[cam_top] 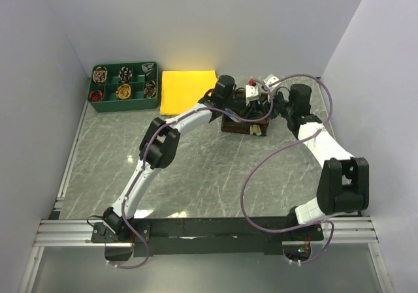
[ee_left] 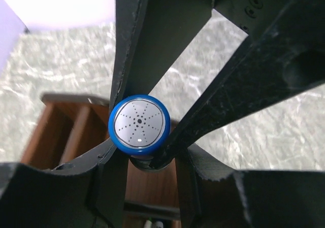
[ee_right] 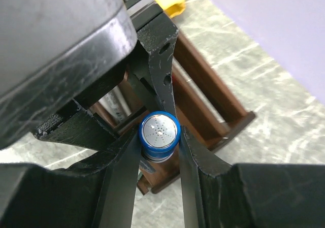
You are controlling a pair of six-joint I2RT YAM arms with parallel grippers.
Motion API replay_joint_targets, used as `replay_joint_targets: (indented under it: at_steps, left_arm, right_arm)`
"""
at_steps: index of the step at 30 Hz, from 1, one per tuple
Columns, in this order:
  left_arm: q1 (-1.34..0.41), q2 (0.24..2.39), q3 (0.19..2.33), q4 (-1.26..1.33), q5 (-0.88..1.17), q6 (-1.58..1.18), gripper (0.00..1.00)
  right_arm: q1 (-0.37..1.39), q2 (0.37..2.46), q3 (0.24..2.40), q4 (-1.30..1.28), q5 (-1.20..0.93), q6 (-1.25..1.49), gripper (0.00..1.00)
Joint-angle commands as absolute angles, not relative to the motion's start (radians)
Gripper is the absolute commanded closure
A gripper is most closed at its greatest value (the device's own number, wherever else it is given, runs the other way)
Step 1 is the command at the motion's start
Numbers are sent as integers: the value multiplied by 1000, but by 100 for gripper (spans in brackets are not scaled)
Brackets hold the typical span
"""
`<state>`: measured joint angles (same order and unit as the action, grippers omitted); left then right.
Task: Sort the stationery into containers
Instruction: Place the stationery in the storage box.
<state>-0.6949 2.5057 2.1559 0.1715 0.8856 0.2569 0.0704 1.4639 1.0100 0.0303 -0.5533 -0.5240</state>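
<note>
A blue-capped glue bottle (ee_left: 139, 128) stands end-on above the dark brown organiser (cam_top: 245, 124), and both grippers hold it. In the left wrist view my left gripper (ee_left: 147, 162) is shut on the glue bottle's body just below the cap, while the right arm's fingers (ee_left: 133, 40) reach in from above. Seen from the right wrist, my right gripper (ee_right: 159, 141) is shut on the blue cap (ee_right: 159, 131), over the organiser's compartments (ee_right: 213, 96). A white pen (ee_right: 114, 103) lies inside one compartment. From above, the two grippers (cam_top: 261, 107) meet over the organiser and hide the glue bottle.
A green divided tray (cam_top: 124, 104) with coiled round items stands at the back left. A yellow cloth (cam_top: 186, 91) lies flat between it and the organiser. Small white pieces (cam_top: 271, 79) sit at the front of the organiser. Walls close in on the left, back and right.
</note>
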Motion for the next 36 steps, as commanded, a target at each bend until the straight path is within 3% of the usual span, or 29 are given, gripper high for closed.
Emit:
replay_joint_targets:
  at_steps: [1,10,14,16,23,28,29,36]
  left_arm:
    - [-690,2465,2232,278,795,279,98]
    - [-686,2519,2284,270,770,302,96]
    - [-684,2493,2237,316,738,304,77]
    - [-686,2476,2217,333,727,304,73]
    - [-686,2450,2192,371,669,291,34]
    - [-687,2422,2161,413,617,265,17]
    - [-687,2416,2152,420,611,262,1]
    - [-689,2329,2092,446,549,281,1]
  right_arm:
    - [75,1558,992,-190,-710,-543,100]
    - [51,1644,1011,-209,-718,-508,100]
    - [45,1666,1012,-201,-726,-474,100]
    - [38,1667,1003,-186,-724,-456,100]
    - [14,1698,1014,-180,-730,-393,100]
    - [8,1698,999,-172,-733,-394,100]
    - [6,1695,997,-166,-732,-390,100]
    - [5,1698,997,-156,-724,-367,100]
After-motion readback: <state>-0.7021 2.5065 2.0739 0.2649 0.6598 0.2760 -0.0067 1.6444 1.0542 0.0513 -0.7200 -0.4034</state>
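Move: The blue-capped bottle is already between both hands' fingers. The storage box's empty right compartment lies about 3 cm ahead of the right hand and some 9 cm below; from the left hand also about 3 cm ahead, 8 cm down. From the right hand the erasers are about 4 cm back and 1 cm left, the markers 1 cm ahead and 10 cm left, and the red cap 5 cm ahead, 5 cm left, all lower down. The blue-capped bottle is lowered about 3 cm by both hands towards the right compartment, easing slightly forward. The left fingers then open wide and release its side while that hand edges on forward, some 3 cm in all, turning roughly 10 degrees counter-clockwise; the right hand keeps its pinch and sinks another 2 cm, its fingers tipping further down. ##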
